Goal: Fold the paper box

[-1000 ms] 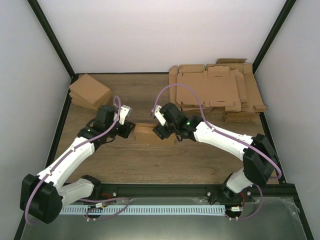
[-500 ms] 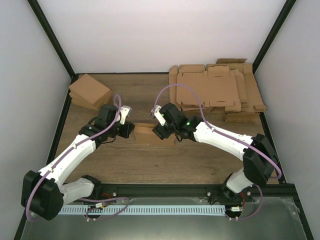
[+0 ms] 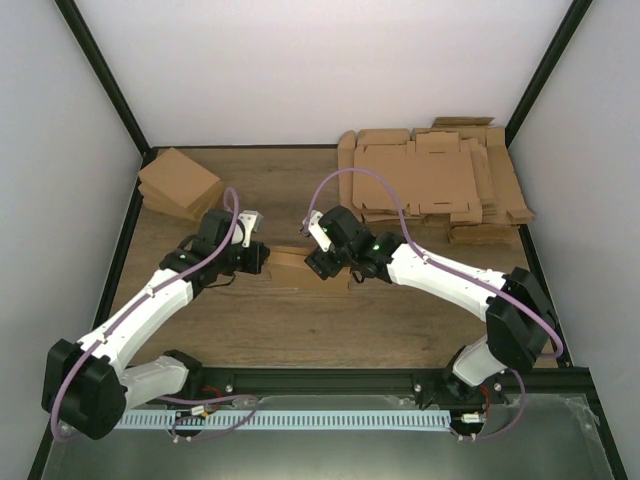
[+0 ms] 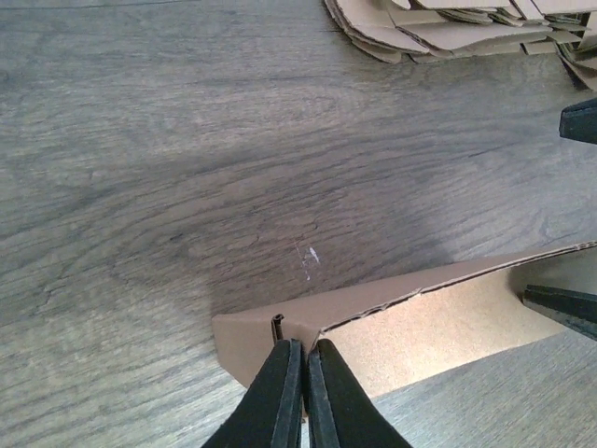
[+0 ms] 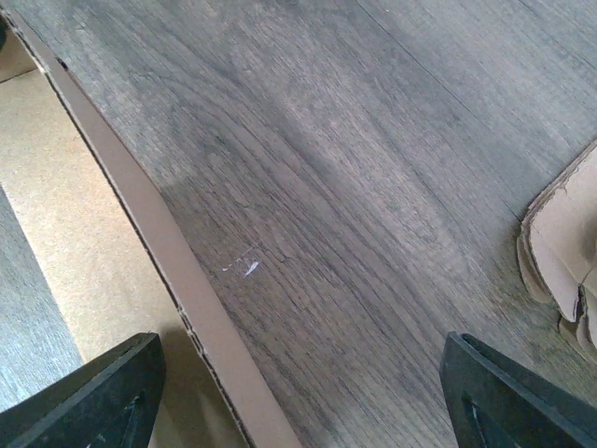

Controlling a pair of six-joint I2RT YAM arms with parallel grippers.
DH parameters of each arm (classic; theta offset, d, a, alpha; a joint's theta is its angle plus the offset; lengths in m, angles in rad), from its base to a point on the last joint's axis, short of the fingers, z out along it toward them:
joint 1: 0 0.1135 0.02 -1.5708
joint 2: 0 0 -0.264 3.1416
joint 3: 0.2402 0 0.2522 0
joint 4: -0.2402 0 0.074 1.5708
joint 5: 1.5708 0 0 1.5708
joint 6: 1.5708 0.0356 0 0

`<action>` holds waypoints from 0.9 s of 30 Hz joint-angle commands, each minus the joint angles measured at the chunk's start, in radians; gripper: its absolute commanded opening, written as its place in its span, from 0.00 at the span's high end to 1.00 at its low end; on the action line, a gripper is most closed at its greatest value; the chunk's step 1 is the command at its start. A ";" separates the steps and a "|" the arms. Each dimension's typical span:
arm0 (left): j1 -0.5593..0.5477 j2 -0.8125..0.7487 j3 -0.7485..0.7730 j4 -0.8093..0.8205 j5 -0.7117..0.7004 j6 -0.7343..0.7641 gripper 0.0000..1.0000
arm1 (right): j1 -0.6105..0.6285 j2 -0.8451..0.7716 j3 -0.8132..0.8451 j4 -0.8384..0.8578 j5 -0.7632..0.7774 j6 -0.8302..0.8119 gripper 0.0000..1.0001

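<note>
The paper box (image 3: 291,260), a shallow brown cardboard piece with raised walls, lies mid-table between both arms. My left gripper (image 3: 263,258) is at its left end. In the left wrist view that gripper (image 4: 305,353) is shut, its fingertips pinching the end wall at the corner of the box (image 4: 429,322). My right gripper (image 3: 318,263) is at the box's right end and stands wide open. In the right wrist view the right gripper (image 5: 303,406) straddles the long wall of the box (image 5: 140,219), with its left finger (image 5: 93,401) inside the box and the other one over bare wood.
A thick pile of flat tabbed cardboard sheets (image 3: 430,185) fills the back right; its edge shows in both wrist views (image 4: 448,23) (image 5: 560,243). A pile of small folded boxes (image 3: 178,183) sits at the back left. Black frame rails border the table.
My left gripper has closed onto the box's left end wall. The right arm has not moved.
</note>
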State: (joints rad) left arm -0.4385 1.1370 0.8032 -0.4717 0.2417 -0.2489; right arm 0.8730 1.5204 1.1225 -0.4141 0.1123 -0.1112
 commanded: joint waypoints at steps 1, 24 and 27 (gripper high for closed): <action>-0.012 -0.034 -0.036 0.022 -0.034 -0.034 0.95 | 0.011 -0.010 -0.010 -0.011 0.006 0.012 0.16; -0.039 -0.060 -0.064 0.046 -0.090 -0.010 0.96 | -0.008 -0.247 0.017 -0.179 0.010 0.240 0.10; -0.040 -0.063 -0.064 0.044 -0.094 -0.010 0.96 | -0.033 -0.302 -0.001 -0.228 -0.021 0.312 0.17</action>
State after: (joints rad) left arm -0.4721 1.0851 0.7456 -0.4164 0.1585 -0.2626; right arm 0.8619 1.2915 1.1168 -0.5575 0.0982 0.0772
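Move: The paper box stands between the hands, its long upper edge running left to right. The left fingers already pinch its upper left corner, so its middle is about 10 cm to their right and 5 cm below. From the open right fingers, which straddle that edge, the box's middle is some 2 cm to the left and 5 cm below; the flat cardboard stack is roughly 21 cm ahead, 24 cm right and 11 cm lower. The paper box's upper edge is left by the right hand, which first waits astride it, then lifts about 6 cm, speeding up while drawing right and a little back, fingers still wide and the wrist rolling some 10 degrees. The left hand stays put at the upper left corner and keeps its pinch. ##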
